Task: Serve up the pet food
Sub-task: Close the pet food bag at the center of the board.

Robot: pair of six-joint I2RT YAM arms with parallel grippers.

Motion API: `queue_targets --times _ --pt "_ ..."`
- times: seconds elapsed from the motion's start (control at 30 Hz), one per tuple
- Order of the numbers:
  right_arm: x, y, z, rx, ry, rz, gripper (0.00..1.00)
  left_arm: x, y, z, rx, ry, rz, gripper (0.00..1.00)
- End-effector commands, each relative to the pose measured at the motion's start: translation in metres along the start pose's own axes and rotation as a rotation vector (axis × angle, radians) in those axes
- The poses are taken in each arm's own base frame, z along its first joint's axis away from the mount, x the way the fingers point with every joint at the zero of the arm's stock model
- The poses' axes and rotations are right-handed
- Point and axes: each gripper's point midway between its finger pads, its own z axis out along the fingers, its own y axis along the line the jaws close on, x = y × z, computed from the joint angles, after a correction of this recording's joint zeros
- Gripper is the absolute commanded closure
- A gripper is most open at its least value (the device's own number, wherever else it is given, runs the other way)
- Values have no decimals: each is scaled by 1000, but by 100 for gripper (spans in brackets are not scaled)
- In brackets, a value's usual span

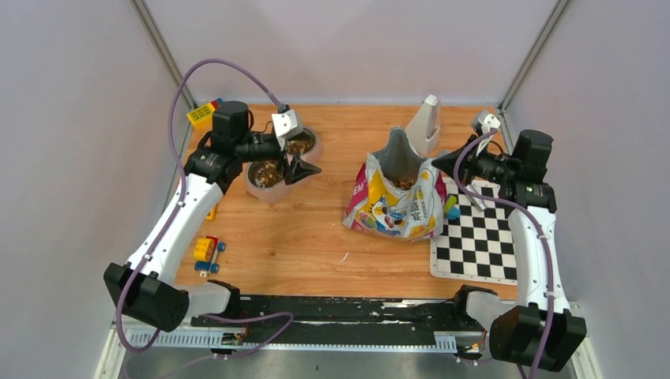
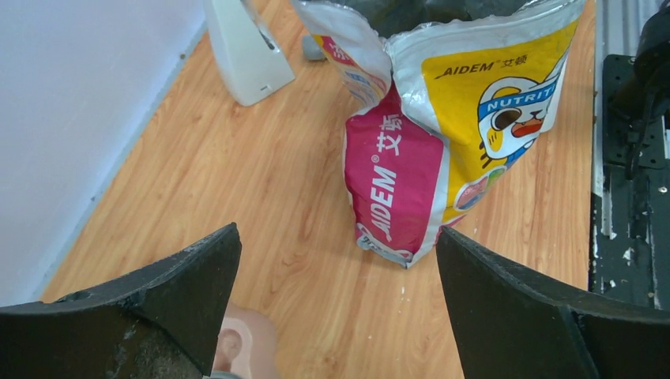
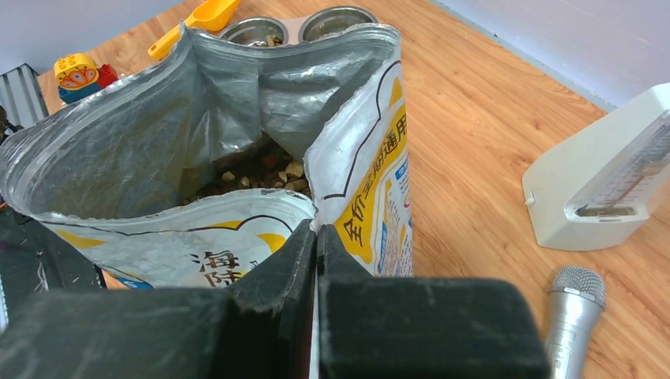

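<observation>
The pet food bag (image 1: 399, 201) stands open at mid-table, yellow and white with a cartoon cat and silver lining. Brown kibble (image 3: 261, 174) lies inside it. My right gripper (image 3: 316, 229) is shut on the bag's top edge, and a thin strip of the bag runs between its jaws; from above, the right gripper (image 1: 437, 163) is at the bag's right rim. My left gripper (image 2: 338, 233) is open and empty, and from above the left gripper (image 1: 299, 169) hovers beside the double bowl (image 1: 261, 188). Both cups hold kibble (image 1: 269, 172). A yellow scoop (image 3: 201, 20) lies by the bowl.
A white metronome (image 1: 427, 122) stands behind the bag. A checkerboard mat (image 1: 474, 241) lies at the right, with a silver microphone (image 3: 573, 316) on the table near the bag. Toy bricks (image 1: 207, 253) sit at the front left and a yellow block (image 1: 201, 114) at the back left.
</observation>
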Motion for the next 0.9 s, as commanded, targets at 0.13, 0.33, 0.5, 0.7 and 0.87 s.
queue_targets --times 0.13,0.33,0.5,0.7,0.87 --pt "-28 4 -1 2 -61 -102 100 -9 -4 4 101 -6 77 0" --pt "-23 5 4 -15 -52 -69 100 -16 3 28 171 -99 -16 0" --pt "-26 4 4 -7 -52 -68 100 -16 0 55 224 -99 -58 0" --pt "-22 0 6 11 -43 -79 100 -29 -28 93 287 -89 -28 0" --pt "-15 -5 7 26 -30 -74 100 -49 -31 105 323 -170 -98 0"
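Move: The pet food bag stands open, its middle about 20 cm to the left hand's right, level with it front to back and some 17 cm below. The pink double bowl lies roughly 13 cm ahead of that hand and 8 cm to its left, down on the table; the white device stands about 20 cm beyond the bag and 13 cm farther right. From the right hand, already shut on the bag's right rim, the bag's middle is some 9 cm left, 2 cm back and 15 cm below. Rightward, slowly at first and then faster, the left hand sweeps about 11 cm towards the left edge of the bag's mouth, bowing slightly forward and back again, dipping some 3 cm and ending a little lower. It turns clockwise by about 15 degrees with its fingers kept wide open, while the right hand stays in place, still pinching the right rim. ##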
